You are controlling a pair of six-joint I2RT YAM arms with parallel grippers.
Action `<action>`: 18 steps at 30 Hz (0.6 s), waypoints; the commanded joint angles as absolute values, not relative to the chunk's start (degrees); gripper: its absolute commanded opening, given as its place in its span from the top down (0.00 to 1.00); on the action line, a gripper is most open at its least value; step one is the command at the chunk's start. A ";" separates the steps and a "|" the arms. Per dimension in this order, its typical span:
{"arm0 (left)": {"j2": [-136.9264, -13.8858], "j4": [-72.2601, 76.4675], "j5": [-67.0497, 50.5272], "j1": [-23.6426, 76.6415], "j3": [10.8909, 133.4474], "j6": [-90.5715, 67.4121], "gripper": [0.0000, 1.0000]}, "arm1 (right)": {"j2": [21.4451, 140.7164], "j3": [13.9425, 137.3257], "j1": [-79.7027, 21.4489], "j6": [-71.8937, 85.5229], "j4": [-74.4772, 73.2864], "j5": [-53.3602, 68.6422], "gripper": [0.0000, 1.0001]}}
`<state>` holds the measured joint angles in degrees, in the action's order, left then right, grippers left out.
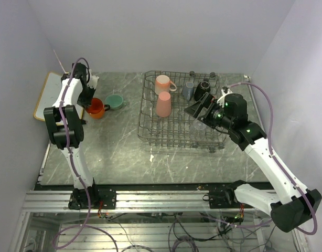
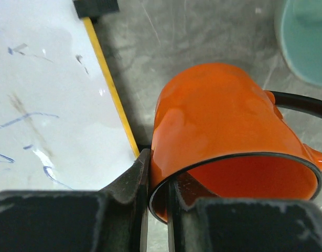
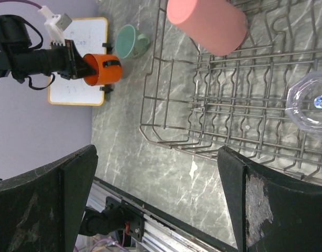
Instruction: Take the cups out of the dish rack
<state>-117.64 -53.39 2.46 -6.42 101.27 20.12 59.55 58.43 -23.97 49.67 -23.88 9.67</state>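
Note:
The grey wire dish rack [image 1: 143, 116] stands mid-table. In it are a pale pink mug [image 1: 163, 83], a tall pink tumbler [image 1: 163, 104], a small grey-blue cup [image 1: 188, 90], a black mug [image 1: 204, 86] and a clear glass [image 1: 199, 125]. My left gripper [image 2: 157, 210] is shut on the rim of the orange mug [image 2: 218, 115], one finger inside and one outside. It holds the mug tilted, left of the rack [image 1: 96, 108]. The mint green mug [image 1: 115, 101] sits on the table beside it. My right gripper [image 3: 158, 173] is open and empty over the rack's right side [image 1: 195, 107], next to the glass [image 3: 313, 102].
A yellow-framed whiteboard [image 1: 45, 97] leans against the wall at the far left, right beside the orange mug and close under the left gripper [image 2: 45, 94]. White walls close in the back and both sides. The aluminium base rail [image 1: 161, 199] runs along the near edge.

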 commanded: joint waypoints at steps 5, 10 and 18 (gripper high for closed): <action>-124.82 -56.13 0.19 -6.24 112.46 17.60 0.93 | 60.80 57.95 -18.63 45.64 -24.56 12.38 0.02; -126.92 -56.68 -1.42 -6.25 113.90 18.61 0.93 | 62.03 58.61 -14.19 44.10 -24.64 15.14 0.02; -131.14 -59.35 -3.69 -6.24 118.94 17.61 0.93 | 63.57 57.78 -10.80 43.73 -23.48 17.46 0.00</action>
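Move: The left hand holds the orange mug. Its table spot is about 4 cm ahead, 4 cm right and 8 cm below; the green mug is some 7 cm ahead and 11 cm right, the whiteboard 10 cm ahead and 20 cm left. From the empty right hand, the black mug is roughly 27 cm ahead, 6 cm right and 20 cm lower, the grey cup equally far ahead but 1 cm left, and the clear glass 7 cm ahead, 3 cm right, well below. Forward nearly 4 cm, then down about 2 cm, the left hand carries the orange mug between whiteboard and green mug, fingers pointing down and keeping their pinch on its rim, and eases to a stop. Meanwhile the open right hand sweeps about 5 cm to the right and 3 cm forward over the rack, sinking slightly, towards the black mug, touching nothing. ##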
